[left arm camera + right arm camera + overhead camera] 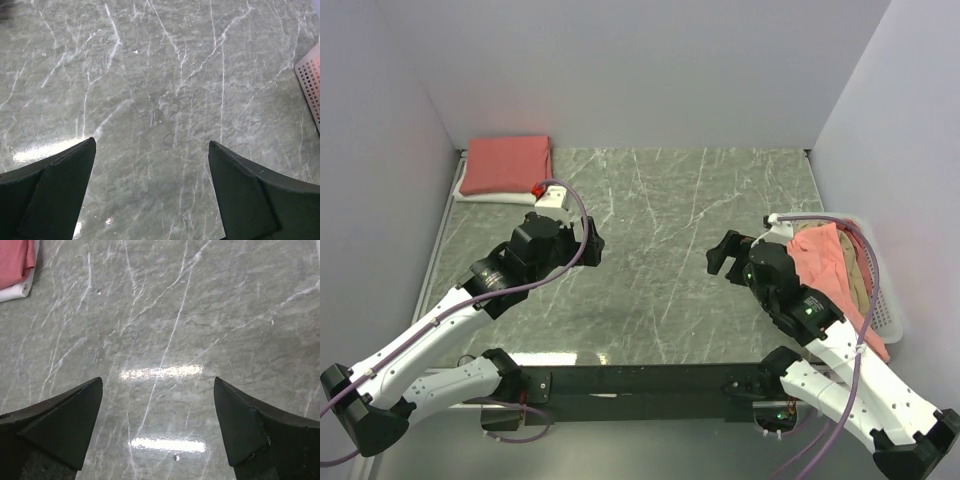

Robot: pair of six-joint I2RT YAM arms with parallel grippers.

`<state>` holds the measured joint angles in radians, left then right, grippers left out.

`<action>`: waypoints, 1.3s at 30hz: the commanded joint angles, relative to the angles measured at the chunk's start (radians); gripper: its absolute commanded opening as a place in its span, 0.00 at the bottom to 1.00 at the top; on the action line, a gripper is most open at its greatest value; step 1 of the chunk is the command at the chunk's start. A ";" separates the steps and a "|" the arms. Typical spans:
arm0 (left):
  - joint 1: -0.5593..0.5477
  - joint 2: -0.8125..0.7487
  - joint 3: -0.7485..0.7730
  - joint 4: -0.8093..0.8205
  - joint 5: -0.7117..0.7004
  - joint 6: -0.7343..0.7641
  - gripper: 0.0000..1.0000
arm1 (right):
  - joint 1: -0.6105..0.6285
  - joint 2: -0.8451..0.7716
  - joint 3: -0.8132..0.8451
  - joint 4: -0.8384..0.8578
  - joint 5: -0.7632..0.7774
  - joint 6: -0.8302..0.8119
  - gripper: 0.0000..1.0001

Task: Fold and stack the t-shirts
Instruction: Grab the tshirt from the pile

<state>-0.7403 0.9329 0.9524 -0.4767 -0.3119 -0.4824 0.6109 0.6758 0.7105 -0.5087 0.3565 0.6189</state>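
A folded salmon-pink t-shirt (506, 165) lies on a folded white t-shirt (492, 197) in the back left corner; the same stack shows in the right wrist view, pink (14, 262) over white (20, 291). More t-shirts hang crumpled over the basket at the right, one salmon-pink (823, 262) and one tan (861, 285). My left gripper (590, 243) (151, 142) is open over bare marble, holding nothing. My right gripper (721, 256) (158, 380) is open too, facing the left one across the middle of the table, empty.
A white lattice basket (887, 305) stands at the right edge of the table beside my right arm; its corner (311, 80) shows in the left wrist view. White walls close the table in at the back and both sides. The marble tabletop (660, 210) lies between the grippers.
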 commanded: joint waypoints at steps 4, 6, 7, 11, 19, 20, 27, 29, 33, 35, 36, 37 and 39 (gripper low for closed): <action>-0.002 -0.020 0.000 0.027 0.033 0.019 0.99 | 0.004 0.030 0.073 -0.036 0.072 0.033 0.97; -0.002 -0.025 0.000 0.030 0.043 0.021 0.99 | 0.003 0.053 0.096 -0.040 0.056 0.041 0.97; -0.002 -0.025 0.002 0.029 0.049 0.019 0.99 | 0.003 0.065 0.119 -0.042 0.050 0.044 0.97; -0.002 -0.029 0.008 0.024 0.079 0.015 1.00 | -0.034 0.190 0.202 -0.068 0.068 0.030 0.97; -0.002 -0.055 0.014 0.021 0.112 0.018 0.99 | -0.560 0.445 0.417 -0.186 -0.002 -0.012 0.98; -0.002 -0.060 0.013 0.021 0.114 0.018 0.99 | -0.600 0.471 0.423 -0.192 0.021 0.007 0.97; 0.007 -0.091 0.014 0.018 0.117 0.027 1.00 | -0.870 0.588 0.391 -0.160 -0.007 0.080 0.96; 0.009 -0.095 0.013 0.021 0.117 0.030 0.99 | -0.908 0.613 0.376 -0.152 -0.014 0.113 0.95; 0.012 -0.088 0.014 0.020 0.119 0.033 0.99 | -0.912 0.596 0.305 -0.119 0.033 0.171 0.95; 0.019 -0.083 0.014 0.023 0.126 0.034 0.99 | -0.913 0.585 0.239 -0.087 0.059 0.199 0.95; 0.025 -0.082 0.014 0.026 0.131 0.034 1.00 | -0.915 0.582 0.216 -0.073 0.064 0.206 0.95; 0.031 -0.079 0.013 0.027 0.141 0.031 0.99 | -0.913 0.581 0.172 -0.048 0.065 0.212 0.95; 0.053 -0.072 0.009 0.036 0.155 0.030 0.99 | -0.913 0.581 0.126 -0.002 0.056 0.211 0.95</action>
<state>-0.7113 0.8555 0.9524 -0.4763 -0.1905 -0.4644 -0.2993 1.2823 0.8871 -0.5938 0.3756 0.7849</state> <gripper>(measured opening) 0.995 0.953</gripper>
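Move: The salmon t-shirt in the basket lies about 25 cm to the right of the right gripper, some 2 cm ahead and 13 cm below. The basket's middle is roughly 28 cm to the right, level fore and aft, and the tan cloth about 31 cm right and 3 cm ahead, both well below. From the left gripper, the salmon t-shirt is some 58 cm to the right, about level fore and aft, 17 cm lower. Swing the open right gripper about 25 cm to the right, arcing forward and slightly up at first, then ease back while sinking towards the salmon t-shirt in the basket. Turn the wrist nearly 60 degrees clockwise and tip the fingers further down on the way, keeping them wide open. Let the empty left gripper draw back and up a couple of centimetres. ##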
